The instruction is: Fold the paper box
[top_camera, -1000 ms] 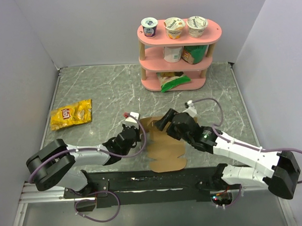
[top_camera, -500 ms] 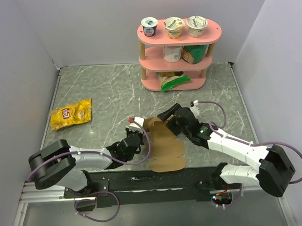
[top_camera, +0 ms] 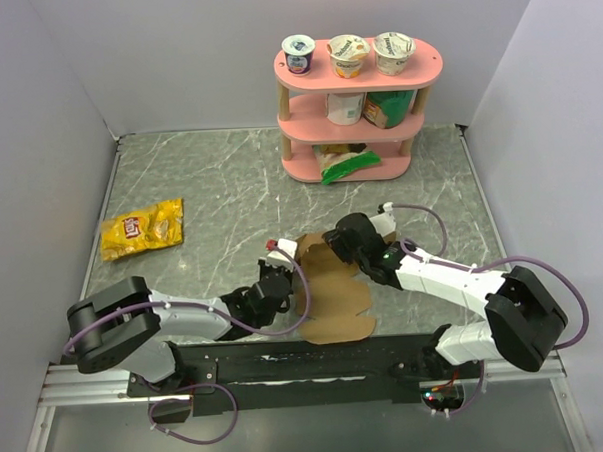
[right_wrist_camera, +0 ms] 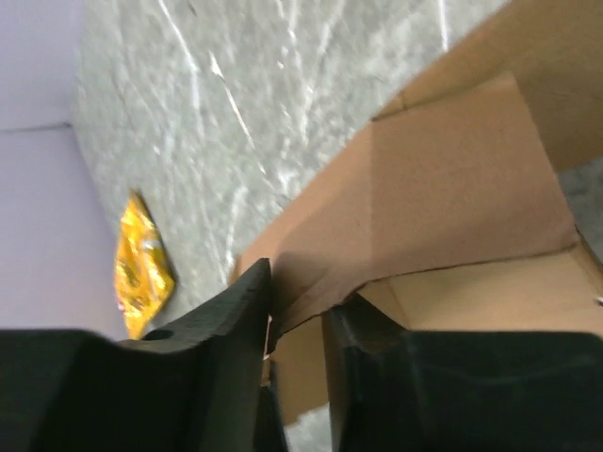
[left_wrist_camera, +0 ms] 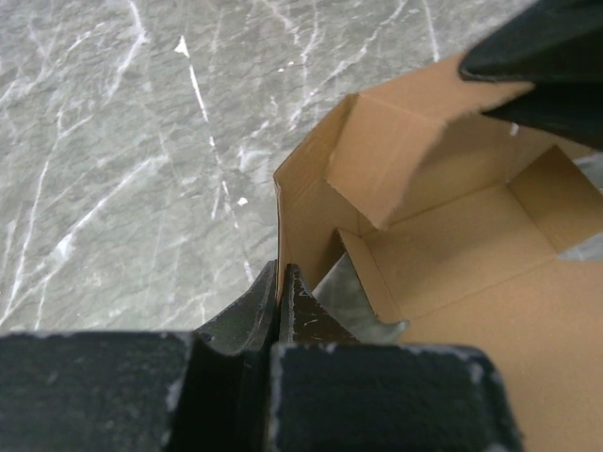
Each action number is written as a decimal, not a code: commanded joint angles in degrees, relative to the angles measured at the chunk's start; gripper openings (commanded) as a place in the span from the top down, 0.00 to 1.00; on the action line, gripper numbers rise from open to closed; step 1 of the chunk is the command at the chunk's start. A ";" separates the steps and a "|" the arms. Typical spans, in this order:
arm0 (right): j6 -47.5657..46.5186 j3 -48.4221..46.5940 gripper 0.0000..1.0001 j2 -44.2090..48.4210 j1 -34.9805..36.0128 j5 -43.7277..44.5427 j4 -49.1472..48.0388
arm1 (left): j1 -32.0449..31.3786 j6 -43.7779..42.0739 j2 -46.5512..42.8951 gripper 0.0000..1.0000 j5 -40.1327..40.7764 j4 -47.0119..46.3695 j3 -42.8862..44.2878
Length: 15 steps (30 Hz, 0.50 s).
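The paper box (top_camera: pixel 335 295) is plain brown cardboard, partly folded, lying between the arms near the table's front. In the left wrist view, the paper box (left_wrist_camera: pixel 452 254) has a side wall and an inner flap standing up. My left gripper (left_wrist_camera: pixel 281 273) is shut on the near edge of that wall, and from above the left gripper (top_camera: pixel 288 273) sits at the box's left side. My right gripper (right_wrist_camera: pixel 301 292) straddles a raised flap of the paper box (right_wrist_camera: pixel 443 160), its jaws narrowly apart with a gap still showing. From above, the right gripper (top_camera: pixel 327 245) is at the box's far edge.
A yellow snack bag (top_camera: pixel 141 229) lies at the left of the marble table (top_camera: pixel 209 180) and also shows as the snack bag (right_wrist_camera: pixel 141 264) in the right wrist view. A pink three-tier shelf (top_camera: pixel 351 104) with cups and packets stands at the back.
The right gripper has come onto the box's far flap and its jaws have narrowed around it. The left gripper stays shut on the side wall and has shifted slightly right.
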State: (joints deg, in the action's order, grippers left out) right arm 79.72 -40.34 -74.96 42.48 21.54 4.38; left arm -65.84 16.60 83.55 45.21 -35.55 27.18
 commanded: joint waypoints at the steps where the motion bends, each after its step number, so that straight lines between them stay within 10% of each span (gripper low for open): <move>1: -1.24 -0.18 0.68 -0.54 -0.38 4.91 -0.07 | -1.48 0.18 0.56 0.99 -0.30 -1.28 2.18; 5: -2.03 1.92 0.81 -0.36 -0.56 5.27 -3.50 | -1.92 0.97 -0.14 0.84 -3.20 -3.20 0.16; 7: -2.20 1.93 0.92 -0.54 -0.56 5.44 -3.33 | -2.01 1.68 -1.97 0.49 -5.12 -4.00 -0.63; 12: -4.04 6.31 1.00 0.69 -1.25 5.71 -8.06 | -2.01 2.56 -8.65 0.01 -10.57 -4.79 -3.97; 15: -5.36 9.04 1.00 1.83 -2.13 4.57 -11.49 | -1.66 2.21 -14.28 0.04 -15.40 -3.65 -5.90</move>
State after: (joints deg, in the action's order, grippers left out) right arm 76.95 -34.52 -75.00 41.58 24.58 -2.96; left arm -67.53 18.33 75.99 36.88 -36.99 23.20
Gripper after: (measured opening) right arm 0.014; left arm 0.988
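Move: The flap folded over the top of the box's far wall is right at the right hand's half-open fingertips, within about 1 cm. The left panel's free edge, still pinched by the left hand, lies about 7 cm to the right hand's left and 4 cm back. The lid panel lies roughly 14 cm back, no distance sideways and some 8 cm lower. From the left hand the folded flap is about 5 cm ahead and 6 cm to the right. The folded cardboard at the far wall is pinched by the right hand, whose fingers shut while easing about 1 cm forward, then carry on some 2 cm right and down. Meanwhile the left fingers spread wide, letting go of the left panel's edge, and that hand draws back about 3 cm, slightly right, lifting clear at the end. ##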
